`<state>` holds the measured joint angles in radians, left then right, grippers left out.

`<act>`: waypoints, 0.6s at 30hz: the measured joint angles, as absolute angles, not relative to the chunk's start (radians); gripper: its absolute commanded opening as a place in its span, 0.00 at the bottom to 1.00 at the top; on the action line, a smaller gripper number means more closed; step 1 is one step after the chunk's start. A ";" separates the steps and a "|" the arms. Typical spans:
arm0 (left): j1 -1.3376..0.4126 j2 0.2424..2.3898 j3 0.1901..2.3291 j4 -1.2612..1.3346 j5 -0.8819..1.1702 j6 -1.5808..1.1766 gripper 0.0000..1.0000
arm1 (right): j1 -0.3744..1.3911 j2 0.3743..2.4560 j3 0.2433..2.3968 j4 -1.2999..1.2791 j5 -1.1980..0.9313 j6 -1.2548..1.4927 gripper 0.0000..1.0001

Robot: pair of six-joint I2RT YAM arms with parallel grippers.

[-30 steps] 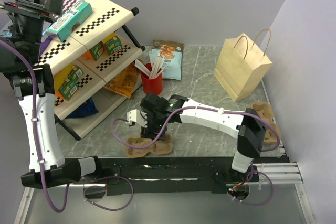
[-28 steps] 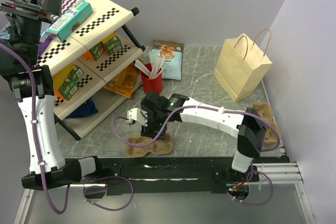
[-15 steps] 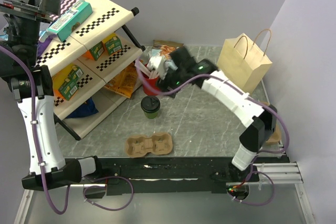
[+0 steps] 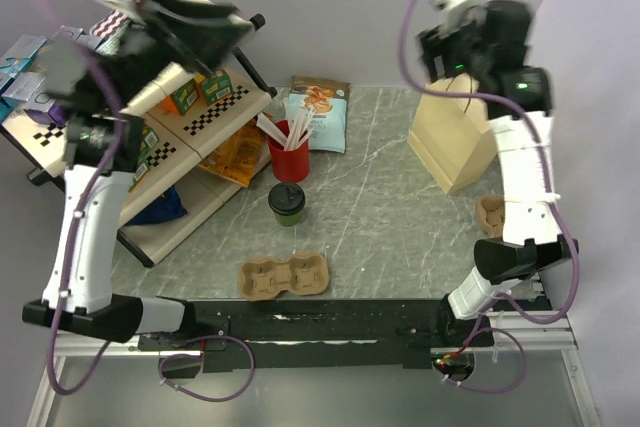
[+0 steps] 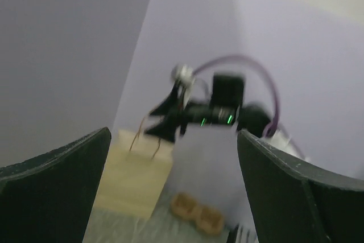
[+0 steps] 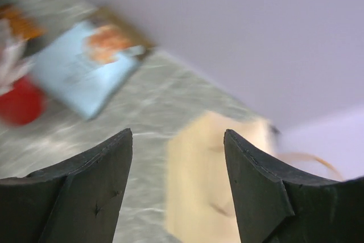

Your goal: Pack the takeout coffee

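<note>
The takeout coffee [image 4: 287,204], a dark-green cup with a black lid, stands alone on the marble table just in front of the red cup [image 4: 289,157]. A brown cardboard cup carrier [image 4: 285,277] lies nearer the front edge. My right gripper [image 4: 437,50] hangs high at the back right, above the paper bag [image 4: 455,137]; in the right wrist view it [image 6: 177,135] is open and empty, with the bag [image 6: 210,180] below. My left gripper [image 4: 215,35] is raised over the shelf, blurred; in the left wrist view it [image 5: 173,135] is open with nothing in it.
A tilted shelf rack [image 4: 190,117] with snack boxes fills the left. A blue snack pack [image 4: 317,115] lies behind the red cup with white stirrers. A second cardboard carrier [image 4: 494,215] sits at the right edge, by the right arm's base.
My right arm has swung from low over the front carrier up to the back right above the bag. The coffee now stands in the open. My left gripper has swung rightward over the shelf.
</note>
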<state>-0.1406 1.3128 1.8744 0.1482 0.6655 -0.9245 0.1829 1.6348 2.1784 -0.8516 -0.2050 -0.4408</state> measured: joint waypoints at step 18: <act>-0.569 1.365 1.590 -0.584 0.550 0.075 0.97 | -0.295 1.668 2.046 -0.913 -0.198 -0.392 0.71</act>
<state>-0.5690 1.3655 1.5898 -0.5838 0.5503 0.0750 -0.2951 1.6684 2.0460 -0.9131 -0.1978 -0.3923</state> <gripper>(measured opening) 0.979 0.708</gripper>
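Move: Almost straight below the left hand, the lidded coffee cup stands about 60 cm down, 2 cm forward and 6 cm to its right; the straw cup is some 14 cm beyond the coffee cup, the near cup carrier some 15 cm back of it. From the right hand, the paper bag lies roughly 10 cm ahead, 16 cm right and 30 cm below, the spare carrier about 18 cm back, 26 cm right and 42 cm below. Dropping fast from beside the shelf, the empty left hand sinks about 29 cm and swings some 11 cm right, towards the coffee cup, rolling roughly 50 degrees so its upward-pointing fingers come to point right and slightly down. The right hand sweeps 21 cm right towards the paper bag, rising a little then sinking, while turning clockwise and tipping down; both grippers stay open. ##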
